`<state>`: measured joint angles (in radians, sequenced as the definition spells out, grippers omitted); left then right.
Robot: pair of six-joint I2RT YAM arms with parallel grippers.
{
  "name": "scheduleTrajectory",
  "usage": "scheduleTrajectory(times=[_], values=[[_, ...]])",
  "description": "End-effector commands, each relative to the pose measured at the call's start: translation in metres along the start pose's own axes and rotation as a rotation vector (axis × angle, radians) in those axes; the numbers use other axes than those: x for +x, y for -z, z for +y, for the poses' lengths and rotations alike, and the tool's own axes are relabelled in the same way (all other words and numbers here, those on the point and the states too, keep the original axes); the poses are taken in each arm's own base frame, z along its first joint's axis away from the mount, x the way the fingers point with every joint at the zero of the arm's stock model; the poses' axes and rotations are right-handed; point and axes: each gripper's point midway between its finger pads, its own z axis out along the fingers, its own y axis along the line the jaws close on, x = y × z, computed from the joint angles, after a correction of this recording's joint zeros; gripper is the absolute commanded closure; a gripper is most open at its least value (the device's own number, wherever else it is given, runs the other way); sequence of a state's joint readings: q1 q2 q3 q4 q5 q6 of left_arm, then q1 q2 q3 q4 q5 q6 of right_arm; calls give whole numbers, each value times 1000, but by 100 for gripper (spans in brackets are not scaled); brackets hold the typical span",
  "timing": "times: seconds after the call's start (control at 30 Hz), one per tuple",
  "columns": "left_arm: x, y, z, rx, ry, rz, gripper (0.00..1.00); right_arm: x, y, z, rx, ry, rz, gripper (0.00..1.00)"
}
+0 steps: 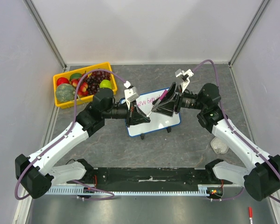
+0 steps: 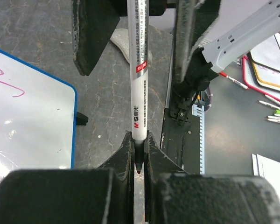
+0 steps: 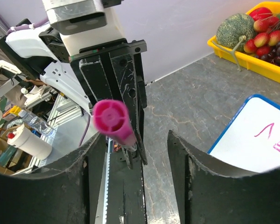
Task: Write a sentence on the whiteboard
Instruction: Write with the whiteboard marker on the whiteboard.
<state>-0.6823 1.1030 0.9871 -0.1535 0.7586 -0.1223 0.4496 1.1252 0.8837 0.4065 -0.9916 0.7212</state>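
The whiteboard (image 1: 164, 122) stands on the table between both arms, blue-framed. Only part of the pink sentence (image 1: 147, 99) shows, reading "New be…"; the grippers hide the rest. My left gripper (image 1: 147, 116) is shut on the tip end of a white marker (image 2: 137, 84), its nib pinched between the fingers (image 2: 126, 154). The marker's pink rear end (image 3: 111, 119) lies inside my right gripper (image 3: 135, 135), which is open around it, close to one finger. Both grippers hover over the board, facing each other. The board also shows in the left wrist view (image 2: 32, 126) and the right wrist view (image 3: 252, 135).
A yellow tray (image 1: 81, 70) of fruit sits at the back left. A crumpled clear wrapper (image 1: 219, 147) lies beside the right arm. A red-capped pen (image 1: 250, 213) lies off the table at the front right. Grey walls close in both sides.
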Motion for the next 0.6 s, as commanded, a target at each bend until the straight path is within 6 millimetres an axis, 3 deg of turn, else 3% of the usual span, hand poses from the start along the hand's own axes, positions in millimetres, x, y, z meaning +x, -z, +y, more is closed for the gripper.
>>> scheduleTrajectory(times=[0.0,0.2,0.43,0.57], values=[[-9,4,-17,89,-73,2,98,-8,-2,12,-55,29,9,44],[-1,5,-17,92,-65,20,98,-5,-6,18,-99,17,23,67],[0,7,-16,80,-76,14,98,6,-6,20,-114,4,68,74],[1,7,-16,78,-75,15,98,12,-6,18,-102,6,90,95]])
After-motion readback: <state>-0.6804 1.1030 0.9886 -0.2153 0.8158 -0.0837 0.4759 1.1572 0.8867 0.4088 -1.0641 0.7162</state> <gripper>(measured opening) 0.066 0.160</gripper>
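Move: The marker's nib end is already in the left fingers; its middle lies about 4 cm ahead, 4 cm right and 3 cm above the left hand. From the right hand, whose open fingers already straddle the barrel, that middle is some 2 cm left, 1 cm back and 1 cm below. The whiteboard's centre lies roughly 22 cm below the left hand, 3 cm ahead and 4 cm right of it; from the right hand, 2 cm back and 2 cm left. The right fingers close from over half open until they pinch the marker's barrel on the pink-end side of its middle, the hand easing about 1.5 cm back and 1 cm down and left with a slight counter-clockwise turn. The left hand keeps its pinch on the nib end, shifts roughly 1 cm back and a little down, then holds still. ##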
